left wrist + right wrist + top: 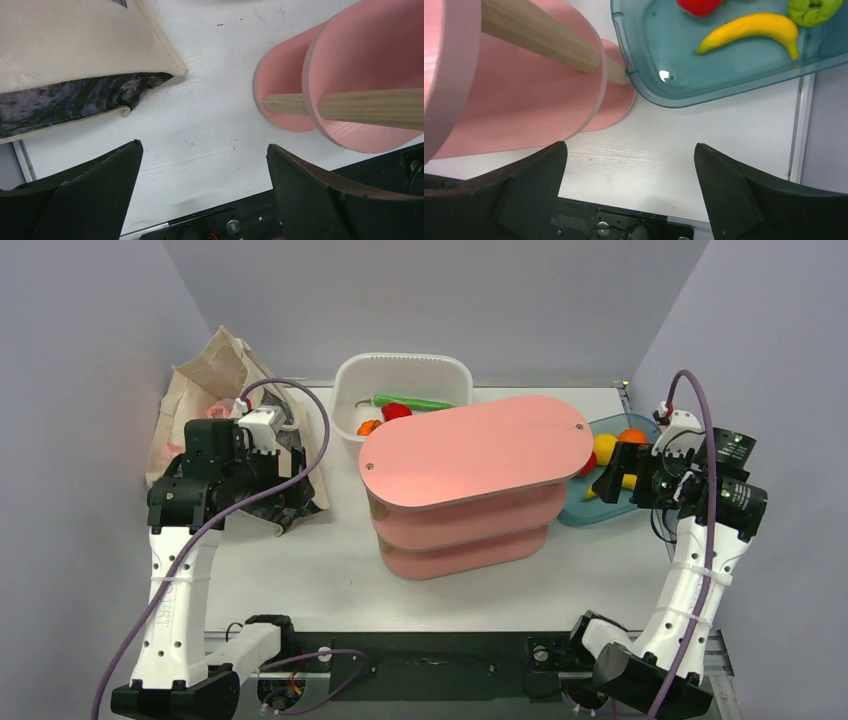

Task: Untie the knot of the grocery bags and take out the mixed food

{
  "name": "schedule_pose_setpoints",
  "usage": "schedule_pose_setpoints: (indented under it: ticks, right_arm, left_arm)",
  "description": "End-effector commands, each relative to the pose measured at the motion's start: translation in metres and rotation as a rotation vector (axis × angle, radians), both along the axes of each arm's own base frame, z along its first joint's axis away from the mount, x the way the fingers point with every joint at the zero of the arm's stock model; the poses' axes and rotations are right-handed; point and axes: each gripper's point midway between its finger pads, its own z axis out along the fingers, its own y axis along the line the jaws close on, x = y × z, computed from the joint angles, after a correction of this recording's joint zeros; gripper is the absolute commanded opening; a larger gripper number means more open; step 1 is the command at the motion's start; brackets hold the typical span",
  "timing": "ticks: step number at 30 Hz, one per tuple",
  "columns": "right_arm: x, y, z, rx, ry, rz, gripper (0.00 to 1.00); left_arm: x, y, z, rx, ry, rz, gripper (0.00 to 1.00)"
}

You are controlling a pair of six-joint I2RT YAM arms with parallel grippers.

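Observation:
The beige canvas tote (215,365) lies slumped at the back left, and its dark patterned patch (75,102) shows in the left wrist view. Bits of the pink plastic bag (214,407) show inside it, behind my left arm. My left gripper (275,495) hovers over the tote's near right corner. It is open and empty (205,150), with bare table between its fingers. My right gripper (606,483) is open and empty (630,150) over the table at the teal tray's near edge. The mixed food is hidden.
A pink three-tier shelf (475,450) with wooden posts stands mid-table between the arms. A white tub (400,370) with red and green peppers is behind it. The teal tray (674,65) at right holds a banana (749,27) and other fruit.

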Motion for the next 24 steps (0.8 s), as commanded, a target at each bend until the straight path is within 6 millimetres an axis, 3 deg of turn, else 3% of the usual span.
schedule_pose_setpoints:
  ticks: [1,5,10,13,24]
  right_arm:
    - [-0.01,0.011,-0.006,0.019,-0.007,0.052,0.94]
    - [-0.015,0.025,-0.02,0.053,-0.006,0.142,0.91]
    - [-0.009,0.049,-0.031,0.157,-0.022,0.278,0.74]
    - [0.007,0.054,-0.032,0.18,-0.078,0.321,0.6]
    - [0.077,0.057,-0.025,0.124,-0.283,0.336,0.36]
  left_arm:
    - [0.015,-0.006,0.025,-0.058,-0.095,0.023,0.95]
    - [0.018,-0.017,0.026,-0.11,-0.116,-0.012,0.95]
    - [0.019,-0.036,0.035,-0.213,-0.199,-0.07,0.95]
    - [0.018,-0.044,0.031,-0.274,-0.208,-0.077,0.95]
    - [0.015,-0.058,0.03,-0.359,-0.224,-0.12,0.95]
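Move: Some 23 cm to the right hand's left and about 4 cm ahead stands the middle of the pink shelf, roughly 15 cm lower; the blue bin lies about 18 cm ahead and 12 cm to this hand's right, near the table. From the left hand that shelf is about 30 cm to the right and 4 cm ahead. The tote bag sits some 20 cm ahead and 20 cm to the left of the left hand. Swinging in towards the right end of the pink shelf, the right hand sinks and goes left about 5 cm each, first easing back slightly and then pushing forward, while it turns counter-clockwise nearly 20 degrees and its fingers close from wide open to under half. The left hand, still wide open, drifts right towards the shelf too, rolling its left side down and lifting its fingertips a little. ##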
